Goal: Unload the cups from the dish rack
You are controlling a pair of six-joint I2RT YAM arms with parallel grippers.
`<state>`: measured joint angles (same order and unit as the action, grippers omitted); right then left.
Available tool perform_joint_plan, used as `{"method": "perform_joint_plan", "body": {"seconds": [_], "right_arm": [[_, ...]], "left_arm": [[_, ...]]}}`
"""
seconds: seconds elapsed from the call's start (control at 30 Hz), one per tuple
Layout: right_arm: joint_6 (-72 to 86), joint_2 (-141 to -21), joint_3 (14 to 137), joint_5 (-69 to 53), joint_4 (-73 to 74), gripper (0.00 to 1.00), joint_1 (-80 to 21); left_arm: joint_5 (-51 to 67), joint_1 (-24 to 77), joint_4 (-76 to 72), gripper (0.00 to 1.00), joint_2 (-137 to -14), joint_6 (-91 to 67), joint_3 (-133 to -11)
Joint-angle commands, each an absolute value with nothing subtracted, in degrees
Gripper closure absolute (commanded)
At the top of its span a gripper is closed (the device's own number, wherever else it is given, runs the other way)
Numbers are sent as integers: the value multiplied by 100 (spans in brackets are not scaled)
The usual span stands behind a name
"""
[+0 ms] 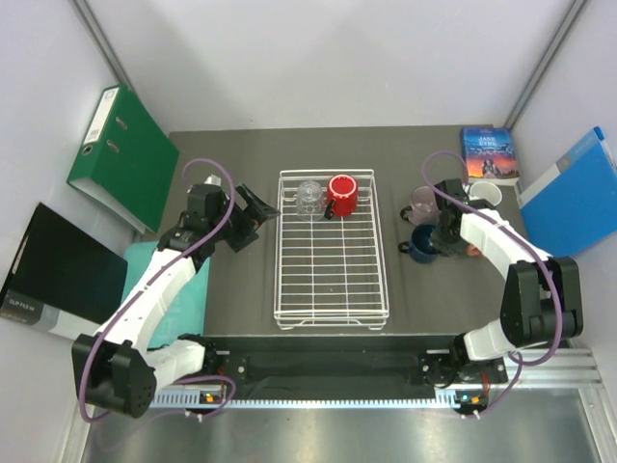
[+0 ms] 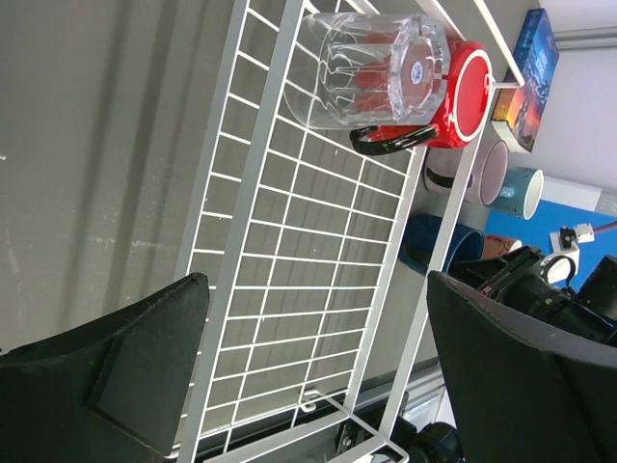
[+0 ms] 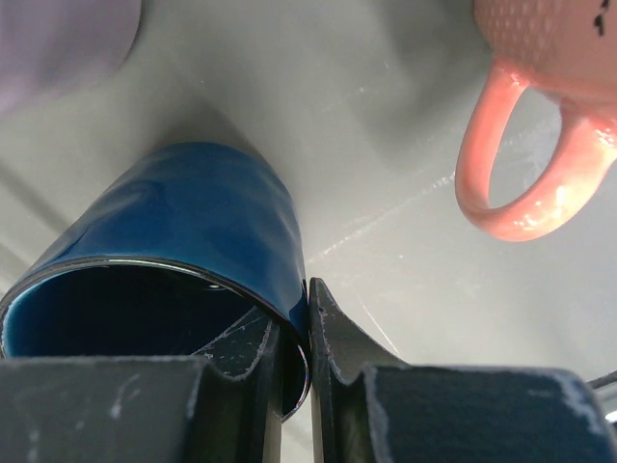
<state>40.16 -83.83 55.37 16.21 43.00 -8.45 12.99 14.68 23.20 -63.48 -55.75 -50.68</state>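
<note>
The white wire dish rack (image 1: 333, 280) lies mid-table. At its far end stand a clear glass tumbler (image 1: 308, 198) and a red mug (image 1: 341, 195). My left gripper (image 1: 253, 217) hovers open just left of the rack, facing across it toward the tumbler (image 2: 371, 72) and red mug (image 2: 458, 92). On the table right of the rack stand a dark blue mug (image 1: 421, 246), a mauve-pink mug (image 1: 422, 203), a light blue mug (image 1: 485, 196) and a salmon mug (image 3: 540, 116). My right gripper (image 3: 294, 318) is shut on the dark blue mug's (image 3: 183, 241) rim, one finger inside, one outside.
A green binder (image 1: 125, 159), a black folder (image 1: 58, 265) and a teal cloth (image 1: 164, 280) lie to the left. A book (image 1: 489, 154) and a blue folder (image 1: 578, 193) sit at the far right, close behind the unloaded mugs.
</note>
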Motion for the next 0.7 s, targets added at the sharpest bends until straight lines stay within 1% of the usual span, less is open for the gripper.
{"method": "perform_joint_plan", "body": {"seconds": [0.0, 0.03, 0.07, 0.1, 0.13, 0.2, 0.23, 0.37, 0.53, 0.67], "right_arm": [[4052, -8385, 5494, 1635, 3894, 100, -782], [4034, -8402, 5458, 1635, 3885, 100, -774], [4025, -8420, 5415, 1635, 3850, 97, -765], [4017, -8437, 5397, 1626, 3850, 93, -765], [3990, -8446, 5405, 1600, 3850, 86, -756], [3981, -8464, 5414, 1582, 3867, 79, -756], [3964, -8446, 5431, 1573, 3893, 74, -756], [3920, -8245, 5589, 1573, 4016, 67, -756], [3902, -7999, 5914, 1433, 4358, 63, -773], [3824, -7473, 6467, 1362, 4649, 59, -948]], "left_arm": [[1371, 1485, 2180, 1, -6460, -5511, -5124], [1371, 1485, 2154, 1, -6477, -5511, -5115], [1371, 1485, 2110, 1, -6486, -5511, -5107], [1371, 1485, 2109, 1, -6504, -5528, -5106], [1388, 1485, 2092, 1, -6521, -5528, -5098], [1424, 1485, 2057, 1, -6565, -5555, -5089], [1450, 1485, 2074, 1, -6583, -5555, -5089], [1433, 1485, 2022, 1, -6636, -5563, -5098], [1406, 1485, 1986, 1, -6627, -5537, -5133], [1310, 1485, 2030, 1, -6627, -5406, -5247]]}}
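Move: The right fingers are shut on the right-hand rim of the blue mug, whose middle lies about 4 cm left, 1 cm ahead and 4 cm below. The pink mug stands some 8 cm ahead and 5 cm left; the coral mug is roughly 13 cm right, 2 cm ahead. From the open left hand, the clear glass is about 6 cm ahead, 10 cm right, 11 cm down; the blue mug some 38 cm right, 4 cm back. The right hand lets go of the blue mug's rim: almost in place, its fingers part to a bit over a third open, one on the inner side of the wall and one outside, then it starts straight up, about 2 cm. Meanwhile the left hand, wide open, sinks some 1.5 cm beside the rack. ##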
